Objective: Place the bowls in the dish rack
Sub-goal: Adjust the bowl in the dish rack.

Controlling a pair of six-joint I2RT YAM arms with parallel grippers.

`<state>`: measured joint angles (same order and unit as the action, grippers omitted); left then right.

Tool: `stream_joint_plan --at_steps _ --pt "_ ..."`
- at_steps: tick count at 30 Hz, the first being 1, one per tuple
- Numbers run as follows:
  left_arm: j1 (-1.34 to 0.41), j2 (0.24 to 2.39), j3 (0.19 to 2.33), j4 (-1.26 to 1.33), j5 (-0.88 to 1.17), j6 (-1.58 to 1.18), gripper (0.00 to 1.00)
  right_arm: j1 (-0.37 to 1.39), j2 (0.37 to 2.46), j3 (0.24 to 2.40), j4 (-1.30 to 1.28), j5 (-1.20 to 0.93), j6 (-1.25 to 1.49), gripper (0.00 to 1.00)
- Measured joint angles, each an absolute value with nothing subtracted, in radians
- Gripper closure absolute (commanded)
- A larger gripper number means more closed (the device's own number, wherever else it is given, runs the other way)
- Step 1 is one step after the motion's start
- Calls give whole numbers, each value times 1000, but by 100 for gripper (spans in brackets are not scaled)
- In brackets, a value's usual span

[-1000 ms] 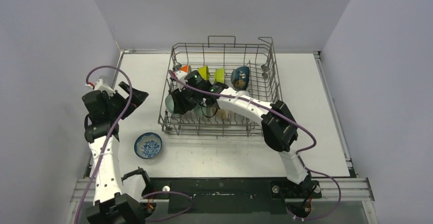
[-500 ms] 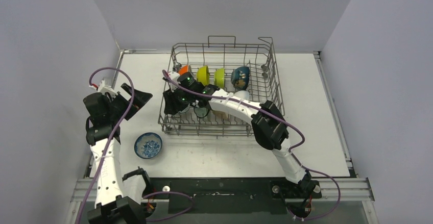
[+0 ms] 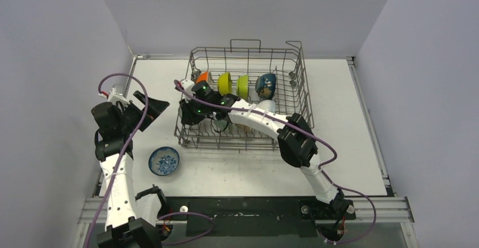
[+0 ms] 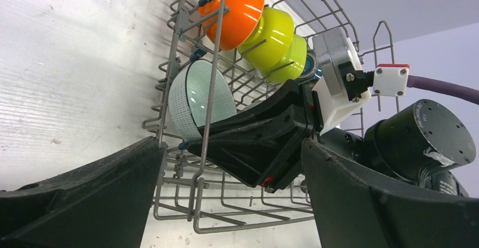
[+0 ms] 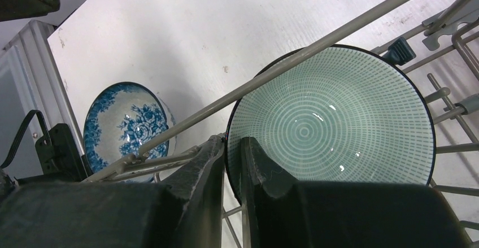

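The grey wire dish rack (image 3: 299,84) stands at the back of the table. In its back row stand orange (image 3: 203,77), yellow (image 3: 225,82), lime (image 3: 243,84) and dark blue (image 3: 265,86) bowls. A pale green bowl (image 5: 333,124) stands on edge at the rack's left side, and my right gripper (image 5: 231,152) is shut on its rim, one finger inside and one outside. The blue-patterned bowl (image 3: 164,161) lies on the table in front of the rack's left corner. My left gripper (image 3: 152,108) hovers open and empty left of the rack, facing it.
The right arm (image 3: 265,121) reaches across the inside of the rack and hides part of its front row. The rack's top wire (image 5: 339,33) crosses just above the held bowl. Side walls close in the table on the left and right.
The right gripper has slid left inside the rack and closed its fingers on the pale green bowl's rim. The left arm has barely shifted.
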<state>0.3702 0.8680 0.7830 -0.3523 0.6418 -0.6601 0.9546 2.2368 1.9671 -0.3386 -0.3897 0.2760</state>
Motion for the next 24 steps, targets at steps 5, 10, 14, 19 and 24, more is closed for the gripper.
stream_joint_plan --at_steps 5,10,14,19,24 --pt "370 868 783 -345 654 -676 8 956 2229 1960 -337 -382 271 95" --pt "366 879 783 -339 664 -688 8 954 2172 1889 -299 -355 266 95" --pt "347 900 791 -340 663 -700 8 920 2092 1832 -308 -337 274 95" --pt "276 929 825 -339 650 -717 7 884 1982 1783 -306 -334 274 95" --pt "154 969 861 -319 628 -752 7 844 1878 1708 -296 -348 273 95"
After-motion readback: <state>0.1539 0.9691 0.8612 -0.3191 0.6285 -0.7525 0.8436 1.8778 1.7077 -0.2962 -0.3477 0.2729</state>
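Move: My right fingers already pinch the near rim of the ribbed bowl, its middle about 5 cm ahead of them and 3 cm lower. The plain green bowl standing in the rack is some 13 cm to this hand's right, 2 cm ahead and 7 cm lower; the orange bowl is 17 cm ahead and 6 cm right. From my open left hand, the ribbed bowl is about 11 cm right, 3 cm ahead and 12 cm lower, the green bowl about 23 cm right, 1 cm ahead, 17 cm lower. Keeping my pinch on the rim, I lift the ribbed bowl with my right hand some 9 cm up and 8 cm to the right, slow at first, then quickly, away from the rack's left side towards the plain green bowl, with a slight wrist turn. My left hand, still wide open, follows about 6 cm to the right and swings its fingers some 10 degrees clockwise. ##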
